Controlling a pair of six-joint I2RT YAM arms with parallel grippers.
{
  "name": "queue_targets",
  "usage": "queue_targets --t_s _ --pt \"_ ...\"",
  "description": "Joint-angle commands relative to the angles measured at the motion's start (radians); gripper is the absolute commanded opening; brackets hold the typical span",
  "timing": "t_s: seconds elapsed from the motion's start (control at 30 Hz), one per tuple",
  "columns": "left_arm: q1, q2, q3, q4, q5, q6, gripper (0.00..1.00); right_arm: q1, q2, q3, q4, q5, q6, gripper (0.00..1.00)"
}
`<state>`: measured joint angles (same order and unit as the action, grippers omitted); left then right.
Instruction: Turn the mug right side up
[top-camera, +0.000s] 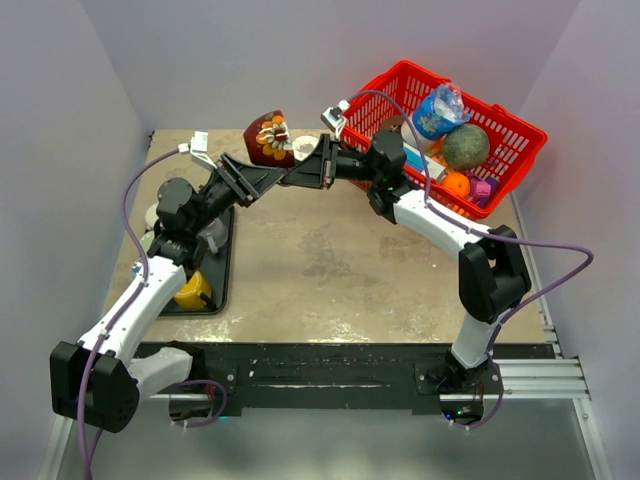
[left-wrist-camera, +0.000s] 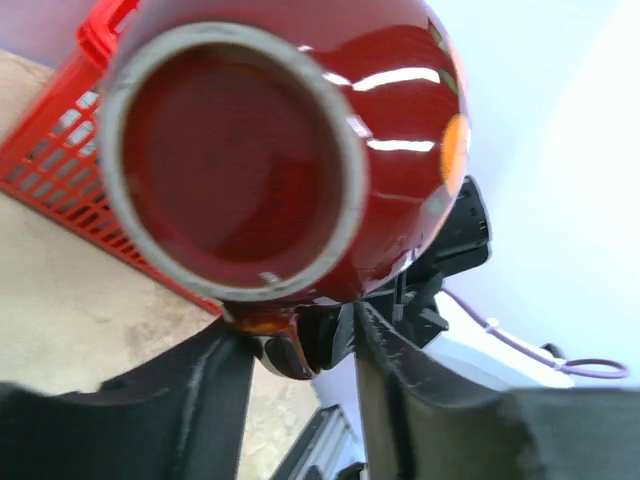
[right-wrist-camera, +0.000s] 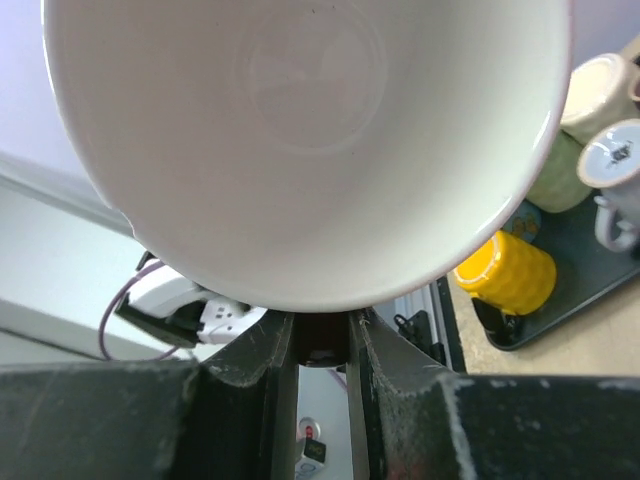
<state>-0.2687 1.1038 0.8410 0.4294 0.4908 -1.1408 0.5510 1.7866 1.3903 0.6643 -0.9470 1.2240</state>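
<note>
The mug (top-camera: 268, 138) is dark red with a flower pattern and hangs in the air over the table's back edge, lying on its side. Its base (left-wrist-camera: 235, 160) faces the left wrist camera and its white inside (right-wrist-camera: 310, 130) faces the right wrist camera. My right gripper (top-camera: 298, 172) (right-wrist-camera: 320, 340) is shut on the mug's handle (right-wrist-camera: 322, 338) from the right. My left gripper (top-camera: 272, 172) (left-wrist-camera: 300, 350) reaches in from the left. It is open, its fingers on either side of the handle (left-wrist-camera: 275, 345) with gaps.
A red basket (top-camera: 520, 140) at the back right holds fruit and a bottle. A black tray (top-camera: 225, 270) (right-wrist-camera: 580, 290) at the left carries a yellow cup (top-camera: 192, 292) (right-wrist-camera: 505, 272) and other mugs (right-wrist-camera: 600, 110). Grey walls close the table in.
</note>
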Motion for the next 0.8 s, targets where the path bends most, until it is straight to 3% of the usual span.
queue_targets --t_s 0.0,0.1,0.33,0.77 --pt "-0.007 -0.028 0.033 -0.05 0.003 0.11 0.65 0.013 -0.067 0.016 -0.034 0.099 -0.076 0.0" --pt "-0.007 -0.042 0.049 -0.119 -0.015 0.182 0.78 0.012 -0.085 0.012 -0.072 0.132 -0.121 0.0" --pt "-0.007 -0.032 0.101 -0.285 -0.057 0.298 0.99 0.012 -0.102 0.007 -0.158 0.192 -0.17 0.0" --pt "-0.007 -0.047 0.152 -0.682 -0.28 0.467 0.99 -0.005 -0.22 0.027 -0.659 0.601 -0.495 0.0"
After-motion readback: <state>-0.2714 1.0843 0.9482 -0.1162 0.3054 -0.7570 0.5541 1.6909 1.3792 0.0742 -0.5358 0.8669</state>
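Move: The mug lies on its side in mid-air, middle about 6 cm ahead of both hands at nearly their height, a centimetre or two to their left; the right fingers pinch its handle while the left ones are already loosening there. From the right hand, the white-topped can stands some 15 cm ahead, 5 cm to the right and 28 cm below. The red basket is about 18 cm ahead and 32 cm right of it; the mug tray is 6 cm back and 23 cm left, both well below. Keep the right gripper shut on the mug's handle and carry the mug away from the left hand, down about 7 cm, forward 5 and slightly right, turning the wrist clockwise as the fingertips dip some 20 degrees. Meanwhile open the left gripper fully to free the handle, then sink and back off to the left, tilting its fingertips down. ##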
